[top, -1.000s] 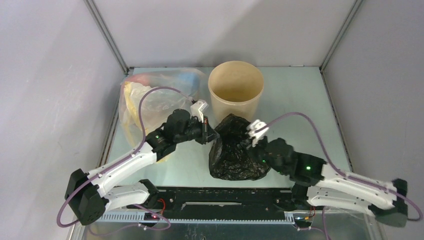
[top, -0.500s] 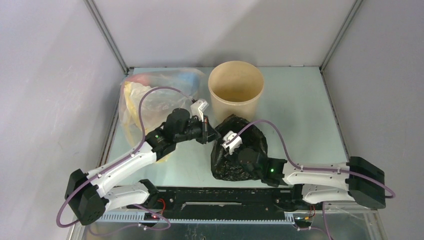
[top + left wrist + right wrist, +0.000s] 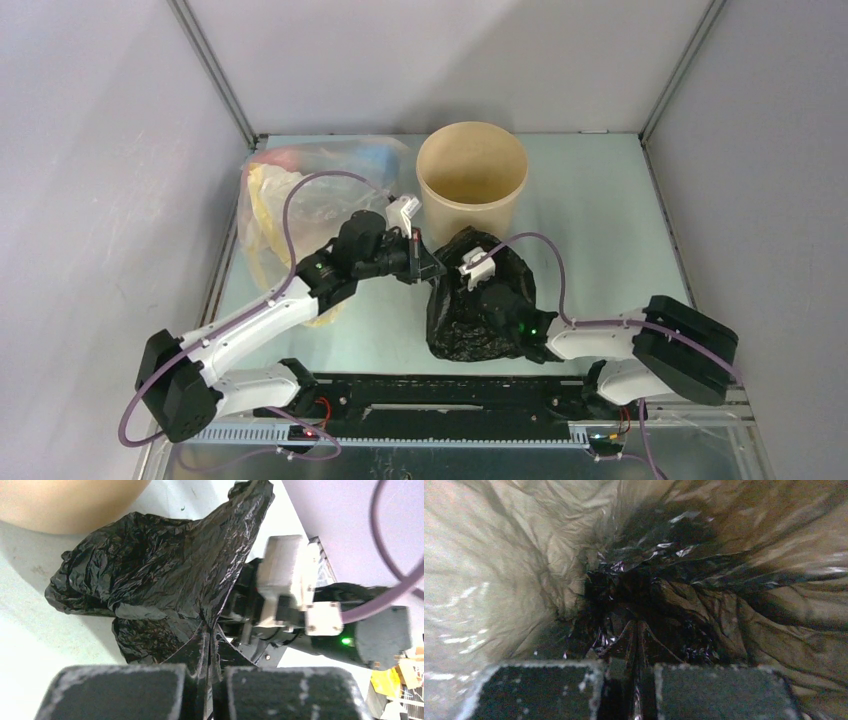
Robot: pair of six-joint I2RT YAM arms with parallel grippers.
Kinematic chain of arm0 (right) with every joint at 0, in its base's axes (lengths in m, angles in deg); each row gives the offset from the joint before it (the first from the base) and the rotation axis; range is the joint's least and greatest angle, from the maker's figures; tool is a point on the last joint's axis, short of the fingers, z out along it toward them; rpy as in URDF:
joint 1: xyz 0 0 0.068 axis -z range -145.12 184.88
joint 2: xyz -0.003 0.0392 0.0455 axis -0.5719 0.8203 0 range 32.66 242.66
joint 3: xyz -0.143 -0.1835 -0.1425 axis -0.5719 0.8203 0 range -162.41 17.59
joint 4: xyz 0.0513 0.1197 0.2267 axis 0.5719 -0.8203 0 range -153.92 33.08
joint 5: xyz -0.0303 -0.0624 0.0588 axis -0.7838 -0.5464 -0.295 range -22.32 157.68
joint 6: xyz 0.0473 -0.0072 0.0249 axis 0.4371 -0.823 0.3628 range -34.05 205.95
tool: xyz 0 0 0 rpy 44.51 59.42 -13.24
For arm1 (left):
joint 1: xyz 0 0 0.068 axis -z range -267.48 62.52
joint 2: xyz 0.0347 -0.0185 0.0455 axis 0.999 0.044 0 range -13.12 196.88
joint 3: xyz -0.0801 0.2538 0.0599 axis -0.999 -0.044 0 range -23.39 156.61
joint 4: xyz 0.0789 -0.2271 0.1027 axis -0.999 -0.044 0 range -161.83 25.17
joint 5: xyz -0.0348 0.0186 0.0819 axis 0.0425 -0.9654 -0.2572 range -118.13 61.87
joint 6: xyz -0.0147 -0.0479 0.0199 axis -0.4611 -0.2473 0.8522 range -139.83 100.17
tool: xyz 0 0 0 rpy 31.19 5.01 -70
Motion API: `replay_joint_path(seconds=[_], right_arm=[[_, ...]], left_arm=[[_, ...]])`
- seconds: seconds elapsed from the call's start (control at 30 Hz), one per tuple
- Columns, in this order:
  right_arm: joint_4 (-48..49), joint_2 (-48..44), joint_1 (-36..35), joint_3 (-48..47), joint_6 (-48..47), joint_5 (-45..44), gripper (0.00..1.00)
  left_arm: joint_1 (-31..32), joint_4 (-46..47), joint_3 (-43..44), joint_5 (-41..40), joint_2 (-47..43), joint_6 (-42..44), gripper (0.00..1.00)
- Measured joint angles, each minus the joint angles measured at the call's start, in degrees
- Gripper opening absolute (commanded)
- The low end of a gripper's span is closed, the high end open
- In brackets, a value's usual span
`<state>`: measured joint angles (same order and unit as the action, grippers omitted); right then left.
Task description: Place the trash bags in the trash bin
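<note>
The black trash bag (image 3: 470,315) lies crumpled on the table just in front of the tan trash bin (image 3: 472,178), which stands upright with nothing showing inside. My left gripper (image 3: 428,270) is shut on a fold at the bag's left edge; the left wrist view shows the jaws (image 3: 207,652) pinching black plastic (image 3: 165,565). My right gripper (image 3: 636,652) is shut and empty inside the same bag (image 3: 684,605), with plastic filling that whole view. From above, its fingertips are hidden among the bag's folds.
A translucent clear bag (image 3: 300,190) with yellow, red and blue tints lies at the back left, under my left arm. The bin's wall (image 3: 65,505) is close behind the black bag. Grey walls enclose the table on three sides.
My right arm has swung in from the right and its gripper has gone down into the black bag. My left gripper has kept its hold and shifted slightly toward the bin.
</note>
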<state>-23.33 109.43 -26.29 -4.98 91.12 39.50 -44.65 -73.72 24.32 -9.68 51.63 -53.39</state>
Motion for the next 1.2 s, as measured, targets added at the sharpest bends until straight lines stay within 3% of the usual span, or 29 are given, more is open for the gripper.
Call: replay_joint_path(seconds=[0.57,0.8,1.2], right_arm=[[13.3,14.8,0.9,2.1,5.6,2.0,0.00],[12.2,14.6,2.7,2.1,8.0,3.5,0.00],[4.0,6.3,4.3,1.6,9.9,3.3,0.00]], left_arm=[[-0.1,-1.3,15.1,5.8,2.5,-2.6,0.00],[-0.1,-1.3,17.4,11.0,0.3,-5.1,0.00],[-0.1,0.0,21.1,16.5,-8.4,-8.5,0.00]])
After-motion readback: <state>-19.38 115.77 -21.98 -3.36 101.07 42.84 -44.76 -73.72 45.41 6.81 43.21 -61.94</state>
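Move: The left hand already pinches the rim of the black trash bag, whose body lies roughly 9 cm to its right, 2 cm ahead and 16 cm below. The bin stands about 23 cm ahead of that hand, 7 cm to its right and 8 cm lower; the clear bag is some 21 cm ahead and 26 cm to its left, 16 cm down. The right hand, shut inside the black bag, has the bag's middle about 4 cm to its right, 1 cm back and 4 cm below. Upward, some 22 cm, the left hand hauls the pinched rim, drifting right at first and then drawing back towards the base, while its fingertips tilt up to about level and swing clockwise. The right hand, fingers still shut inside the bag, pushes down about 6 cm, tips slightly downward, then comes back up a little. ##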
